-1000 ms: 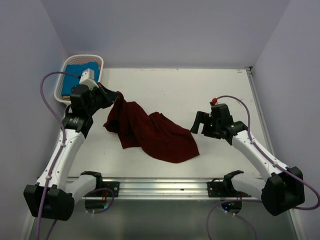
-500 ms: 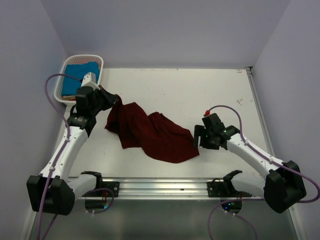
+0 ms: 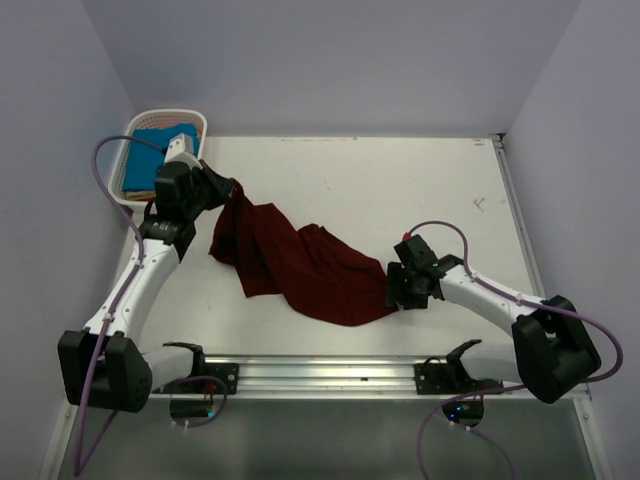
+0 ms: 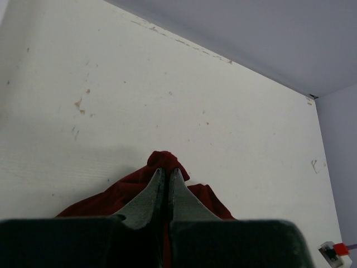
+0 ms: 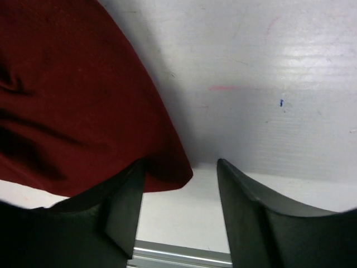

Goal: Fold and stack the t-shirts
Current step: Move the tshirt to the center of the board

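Observation:
A dark maroon t-shirt (image 3: pixel 300 262) lies crumpled across the middle of the white table (image 3: pixel 400 190). My left gripper (image 3: pixel 232 192) is shut on its upper-left edge, and a bunch of maroon cloth (image 4: pixel 163 158) pokes out past the closed fingertips (image 4: pixel 158 177). My right gripper (image 3: pixel 393 290) is low at the shirt's right corner. Its jaws stand apart, with that corner (image 5: pixel 167 167) lying between them and no pinch showing. A turquoise-blue t-shirt (image 3: pixel 160 145) sits in the white basket (image 3: pixel 133 121) at the back left.
An aluminium rail (image 3: pixel 320 375) runs along the table's near edge, just beyond my right fingers (image 5: pixel 178 258). Lilac walls close in the back and both sides. The basket stands right behind my left wrist.
My right arm has swung toward the near edge and down to the shirt's right corner, and its jaws have narrowed. The left gripper has kept its hold, shifting only slightly.

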`<state>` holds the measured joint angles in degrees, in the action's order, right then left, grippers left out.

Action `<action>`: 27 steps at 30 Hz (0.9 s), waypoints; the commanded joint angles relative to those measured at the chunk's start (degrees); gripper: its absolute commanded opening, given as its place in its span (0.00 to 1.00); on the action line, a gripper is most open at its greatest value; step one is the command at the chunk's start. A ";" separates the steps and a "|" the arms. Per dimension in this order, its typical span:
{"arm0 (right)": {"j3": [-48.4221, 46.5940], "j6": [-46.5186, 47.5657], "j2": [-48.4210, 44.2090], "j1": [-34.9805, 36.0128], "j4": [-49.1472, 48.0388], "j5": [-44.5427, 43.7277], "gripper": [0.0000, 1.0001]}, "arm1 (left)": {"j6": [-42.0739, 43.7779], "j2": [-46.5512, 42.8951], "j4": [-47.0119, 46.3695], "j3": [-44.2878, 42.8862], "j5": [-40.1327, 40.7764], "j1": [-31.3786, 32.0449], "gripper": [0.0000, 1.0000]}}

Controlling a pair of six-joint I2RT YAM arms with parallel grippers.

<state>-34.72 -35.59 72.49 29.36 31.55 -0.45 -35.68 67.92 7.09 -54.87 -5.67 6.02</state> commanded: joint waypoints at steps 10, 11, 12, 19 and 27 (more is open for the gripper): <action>-1.49 -2.11 1.96 1.57 -4.22 1.16 0.00 | 4.48 4.32 -11.31 2.13 2.86 -1.98 0.00; -2.01 -2.11 0.48 1.75 -2.82 0.63 0.00 | 4.48 4.67 -11.83 2.49 2.69 -2.94 0.00; -3.15 -2.20 -0.67 1.66 -2.03 0.62 0.00 | 3.87 5.11 -13.06 2.66 2.42 -3.38 0.00; -8.52 -5.62 -13.15 1.66 6.85 -14.64 0.00 | 4.92 11.69 -16.33 0.30 -2.13 -4.70 0.76; -11.77 -5.63 -19.40 1.66 10.11 -22.22 0.00 | 6.41 7.95 -3.71 1.43 -7.95 -4.18 1.00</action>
<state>-44.69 -40.38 52.69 30.92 38.61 -16.75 -31.59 80.79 -1.54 -53.17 -10.31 1.54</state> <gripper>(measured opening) 0.028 0.997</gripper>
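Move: The dark red t-shirt's near right corner lies just off the right hand's open fingers: about 1 cm ahead, 1 cm left and 1 cm below. From that hand the shirt's middle is some 15 cm left and 7 cm ahead. The left hand holds the far end; its landing spot on the table is about 3 cm back, 1 cm left and 20 cm below it. The basket stands about 17 cm left, 7 cm ahead and 17 cm lower. The right fingers edge a little left and pinch the t-shirt's near right corner at the table, then lift it about 13 cm while moving some 5 cm forward, the fingers tipping up about 25 degrees. Meanwhile the left hand, still gripping the far end, sinks while going forward and left, opens wide to let go, and keeps sinking, about 7 cm in all, drifting slightly right at the end. ##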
